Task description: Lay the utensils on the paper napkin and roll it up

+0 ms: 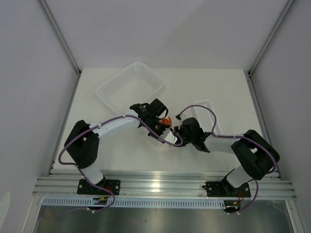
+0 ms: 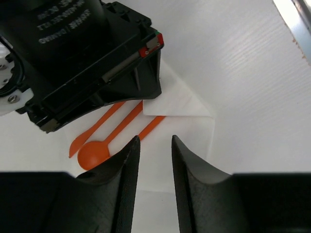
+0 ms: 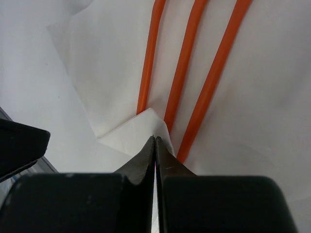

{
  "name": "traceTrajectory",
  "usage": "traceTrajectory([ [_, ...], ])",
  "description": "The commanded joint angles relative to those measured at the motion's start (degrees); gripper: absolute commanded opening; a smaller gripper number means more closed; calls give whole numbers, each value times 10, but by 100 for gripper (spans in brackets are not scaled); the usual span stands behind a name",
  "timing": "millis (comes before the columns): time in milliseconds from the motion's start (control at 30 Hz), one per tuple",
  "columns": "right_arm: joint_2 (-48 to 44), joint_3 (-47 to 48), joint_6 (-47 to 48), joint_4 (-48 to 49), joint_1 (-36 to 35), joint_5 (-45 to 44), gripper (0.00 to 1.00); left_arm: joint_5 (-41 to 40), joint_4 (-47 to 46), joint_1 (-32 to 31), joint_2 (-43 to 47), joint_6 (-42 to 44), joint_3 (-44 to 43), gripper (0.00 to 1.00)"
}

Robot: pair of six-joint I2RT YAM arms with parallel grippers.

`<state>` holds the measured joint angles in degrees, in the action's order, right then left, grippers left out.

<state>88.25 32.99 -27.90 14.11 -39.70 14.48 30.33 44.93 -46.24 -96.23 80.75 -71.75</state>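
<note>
Three orange-red utensils (image 2: pixel 94 153) lie side by side on the white paper napkin (image 2: pixel 184 104), the spoon's round head nearest my left gripper. Their handles (image 3: pixel 184 68) run toward my right gripper (image 3: pixel 155 138), which is shut on a folded-up corner of the napkin (image 3: pixel 131 131) lifted over the handle ends. My left gripper (image 2: pixel 154 141) hovers over the napkin close beside my right gripper, with a narrow gap and nothing between its fingers. In the top view both grippers (image 1: pixel 163 127) (image 1: pixel 179 133) meet at mid-table over the utensils (image 1: pixel 166 121).
A large white mesh basket (image 1: pixel 130 87) stands tilted at the back left. A narrow white plastic tray (image 1: pixel 208 112) lies just behind the right arm. The table's metal rail runs along the near edge.
</note>
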Motion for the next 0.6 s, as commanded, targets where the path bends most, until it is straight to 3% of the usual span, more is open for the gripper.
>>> traceTrajectory([
  [0,1,0,-11,18,5,1,0,18,35,5,2,-103,-52,36],
  [200,23,-4,-15,36,5,-9,0,-46,60,6,72,-285,-39,30],
  [300,32,-6,-20,39,5,-18,0,-56,89,5,81,-365,-61,18],
  [333,32,-7,-26,40,5,-21,0,-56,97,5,79,-377,-66,10],
  [400,32,-8,-29,39,5,-23,0,-57,69,5,89,-399,-57,1],
  [567,2,2,-25,-9,5,-71,0,-20,-68,2,122,-398,38,1],
])
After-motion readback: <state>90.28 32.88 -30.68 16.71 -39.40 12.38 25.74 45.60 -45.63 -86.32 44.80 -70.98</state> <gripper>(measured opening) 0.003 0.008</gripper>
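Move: The folded-over napkin flap lies about 7 cm below the left hand, some 5 cm to its right and 2 cm back. From that hand the spoon's middle is about 5 cm ahead and 4 cm right, and the fork's 5 cm ahead and 2 cm right. The flap is right under the closed right fingertips, its middle about 1 cm back and 1 cm left; from there the spoon's middle is roughly 6 cm ahead and 2 cm left. The right hand's shut fingertips stay on the flap near its tip, over the ends of the utensil handles, and keep it down. The empty left hand lifts clear by some 4.5 cm, edging left and a little back, away from the flap; it turns about 30 degrees counter-clockwise as its part-open fingers close on nothing. ##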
